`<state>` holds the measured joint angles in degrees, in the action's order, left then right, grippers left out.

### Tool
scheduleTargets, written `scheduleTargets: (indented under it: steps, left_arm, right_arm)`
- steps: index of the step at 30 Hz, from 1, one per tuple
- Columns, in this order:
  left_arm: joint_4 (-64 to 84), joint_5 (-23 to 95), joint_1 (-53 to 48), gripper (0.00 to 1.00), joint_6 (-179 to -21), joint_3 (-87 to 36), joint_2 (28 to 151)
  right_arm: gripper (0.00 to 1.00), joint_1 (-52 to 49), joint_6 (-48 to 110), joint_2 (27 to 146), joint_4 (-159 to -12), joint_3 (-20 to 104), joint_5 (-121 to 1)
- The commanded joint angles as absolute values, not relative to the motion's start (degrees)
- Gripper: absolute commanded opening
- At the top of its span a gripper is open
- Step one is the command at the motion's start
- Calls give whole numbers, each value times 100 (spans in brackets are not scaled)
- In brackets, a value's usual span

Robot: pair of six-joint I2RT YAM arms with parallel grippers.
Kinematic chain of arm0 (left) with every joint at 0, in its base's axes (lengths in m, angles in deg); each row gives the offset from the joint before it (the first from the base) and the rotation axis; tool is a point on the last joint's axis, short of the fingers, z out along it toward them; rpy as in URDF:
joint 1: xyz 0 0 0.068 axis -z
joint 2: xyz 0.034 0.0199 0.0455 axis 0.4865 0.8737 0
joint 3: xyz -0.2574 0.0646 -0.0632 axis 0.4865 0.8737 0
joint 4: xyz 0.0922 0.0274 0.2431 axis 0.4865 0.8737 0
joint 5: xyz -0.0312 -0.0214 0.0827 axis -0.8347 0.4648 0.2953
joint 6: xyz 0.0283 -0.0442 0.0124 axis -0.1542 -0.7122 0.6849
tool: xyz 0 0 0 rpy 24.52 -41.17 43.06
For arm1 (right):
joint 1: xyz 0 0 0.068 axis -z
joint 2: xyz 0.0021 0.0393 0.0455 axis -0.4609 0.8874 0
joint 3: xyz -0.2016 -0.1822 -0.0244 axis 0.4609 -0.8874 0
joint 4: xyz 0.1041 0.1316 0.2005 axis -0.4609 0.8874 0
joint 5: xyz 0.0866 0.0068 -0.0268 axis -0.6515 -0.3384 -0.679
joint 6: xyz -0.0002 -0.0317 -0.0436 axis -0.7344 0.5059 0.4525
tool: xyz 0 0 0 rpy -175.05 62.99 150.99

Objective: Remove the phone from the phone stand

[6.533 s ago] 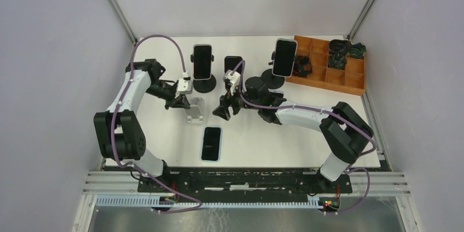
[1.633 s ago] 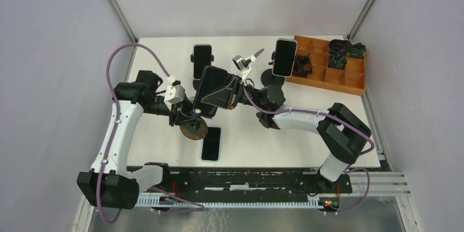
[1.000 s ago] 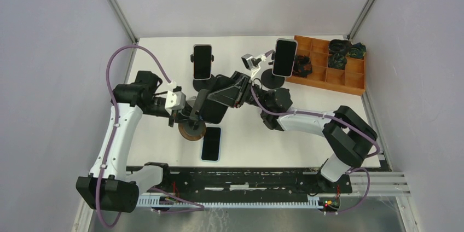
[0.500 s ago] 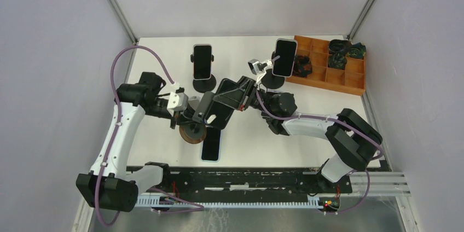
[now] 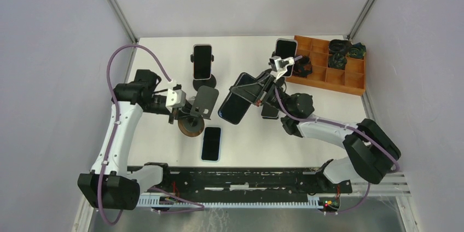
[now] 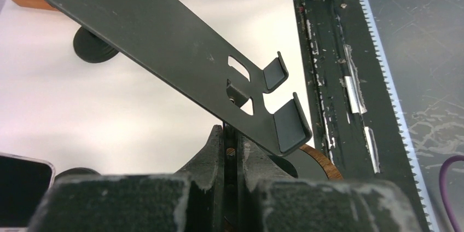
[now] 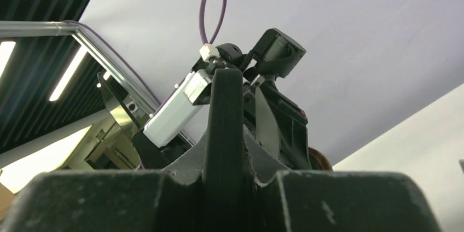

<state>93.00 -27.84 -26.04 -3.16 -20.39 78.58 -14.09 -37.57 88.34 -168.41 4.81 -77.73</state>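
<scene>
My right gripper (image 5: 261, 91) is shut on a black phone (image 5: 237, 100) and holds it tilted in the air, clear of its stand. In the right wrist view the phone (image 7: 225, 117) shows edge-on between the fingers. My left gripper (image 5: 185, 112) is shut on the stem of the empty black phone stand (image 5: 203, 103), whose round wooden base (image 5: 191, 126) is tipped up. In the left wrist view the stand's plate (image 6: 164, 46) with its two hooks is bare, and my left gripper (image 6: 232, 150) pinches the stem below it.
A phone (image 5: 211, 143) lies flat near the front edge. Two other stands hold phones at the back: one (image 5: 202, 61) at centre-left, one (image 5: 284, 51) at right. A wooden compartment tray (image 5: 334, 81) with dark items sits at the back right.
My right gripper has pulled the phone off the stand and carried it to the right. My left gripper has kept hold of the stand, now bare.
</scene>
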Motion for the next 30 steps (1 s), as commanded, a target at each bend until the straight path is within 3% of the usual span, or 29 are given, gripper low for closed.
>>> scheduleTargets:
  steps: [1,6,9,15,30]
  left_arm:
    - [8991,-2868,-2759,2,-337,-2186,7874]
    - [9006,-2890,-2823,2,-380,-2506,7966]
    - [9010,-2989,-2823,2,-356,-2557,7972]
    - [9093,-3028,-2823,2,-288,-2564,7987]
    - [9517,-3074,-2823,2,165,-2549,8019]
  right_arm:
    - [0,-1253,-3525,8123,-16411,224,-8004]
    - [0,-1412,-1578,7475,-12571,244,-8214]
    - [0,-1693,-1138,7591,-11652,-5,-7985]
    - [0,-2394,-1245,8643,-11851,-336,-7494]
    - [0,-2549,-1963,10551,-13113,-42,-6785]
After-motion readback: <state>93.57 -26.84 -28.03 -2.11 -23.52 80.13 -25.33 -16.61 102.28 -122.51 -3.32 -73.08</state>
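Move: The right hand holds the freed black phone high up; the bare table for it, beside the light-blue phone, lies about 10 cm back, 3 cm left and 34 cm below. The light-blue phone is about 8 cm back and 12 cm left, the left-held phone stand roughly 3 cm back, 16 cm left and 9 cm lower. Another phone on a small stand is 6 cm ahead, 11 cm right. From the left hand, that bare spot is 6 cm back, 15 cm right. After barely shifting at first, the right hand keeps its grip on the black phone and swoops down some 33 cm towards the bare table just right of the light-blue phone, drawing back about 5 cm, while its wrist rolls about 60 degrees so the fingers go from pointing up-left to down-left and the phone comes level. The left hand keeps holding the emptied phone stand clear of the table, easing it forward a centimetre or two. ##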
